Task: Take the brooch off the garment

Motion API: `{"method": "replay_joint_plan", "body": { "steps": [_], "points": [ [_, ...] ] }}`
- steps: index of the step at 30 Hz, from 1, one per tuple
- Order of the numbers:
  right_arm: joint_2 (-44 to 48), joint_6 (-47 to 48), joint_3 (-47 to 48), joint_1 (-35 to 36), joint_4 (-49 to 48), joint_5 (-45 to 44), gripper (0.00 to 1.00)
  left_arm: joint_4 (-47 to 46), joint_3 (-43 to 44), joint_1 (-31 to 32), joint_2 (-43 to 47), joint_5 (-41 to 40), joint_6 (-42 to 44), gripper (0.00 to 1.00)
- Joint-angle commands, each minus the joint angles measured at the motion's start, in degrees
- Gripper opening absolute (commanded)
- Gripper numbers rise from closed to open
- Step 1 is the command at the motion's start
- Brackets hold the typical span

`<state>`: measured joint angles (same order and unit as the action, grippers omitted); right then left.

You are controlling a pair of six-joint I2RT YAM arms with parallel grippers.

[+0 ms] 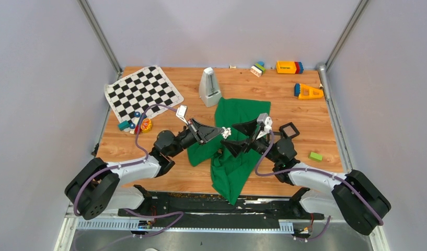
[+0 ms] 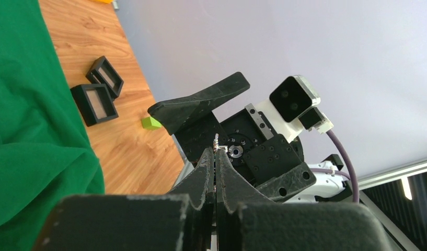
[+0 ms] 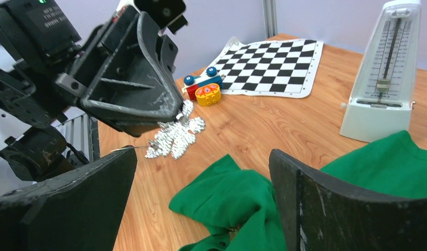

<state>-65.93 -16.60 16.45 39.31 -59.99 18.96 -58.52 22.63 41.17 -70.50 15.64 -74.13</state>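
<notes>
The brooch is a small silver sparkling leaf-shaped piece, not red. My left gripper is shut on it and holds it in the air, apart from the cloth. In the right wrist view the brooch hangs from the left gripper's fingertips with its pin sticking out to the left. In the left wrist view only its edge shows above the closed left gripper. The green garment lies crumpled on the table, and also shows in the right wrist view. My right gripper is open and empty over the garment, facing the left one.
A white metronome stands behind the garment. A chequered mat and small toys lie at the left. Black square frames and a green block lie at the right. Toy blocks sit at the back.
</notes>
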Motion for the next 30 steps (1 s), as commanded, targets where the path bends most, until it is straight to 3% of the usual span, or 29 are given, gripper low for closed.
{"method": "replay_joint_plan", "body": {
  "steps": [1, 8, 17, 30],
  "points": [
    [0.08, -2.05, -0.62, 0.36, -6.08, 0.37, 1.0, -9.89, -0.33, 1.23, -2.74, -1.98, -1.41, 0.0],
    [1.59, -3.29, -1.22, 0.08, -5.21, -3.74, 0.99, -14.07, -1.82, 1.42, -5.45, -2.73, -2.28, 0.0],
    [0.25, -6.68, 0.24, -1.06, -3.07, -2.98, 0.74, -13.72, -2.53, 2.13, -5.18, -2.9, -2.25, 0.0],
    [0.37, -7.9, 2.07, -1.58, 1.49, -1.77, 0.61, -17.96, -3.87, 3.43, -9.69, -2.51, -3.07, 0.0]
  ]
}}
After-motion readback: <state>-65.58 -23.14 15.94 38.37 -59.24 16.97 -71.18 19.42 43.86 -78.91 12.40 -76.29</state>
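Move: The brooch is already off the green garment, pinched in my closed left fingertips, its middle about 2 cm right, 1 cm back and 1 cm below that hand point. From my right hand, wide open, the brooch lies some 2 cm ahead, 2 cm left and 3 cm up. The garment's middle lies about 18 cm under my right hand and 4 cm back, level sideways; the metronome stands roughly 16 cm ahead, 8 cm left and 11 cm below. I keep the brooch pinched in my left fingers and bring it down about 2 cm, with a centimetre to the right, towards the space between my right fingers. My right hand stays nearly in place, tips down slightly, and from partway on closes from fully open to a bit under two-thirds, its fingers narrowing around the brooch without a visible grip yet. ##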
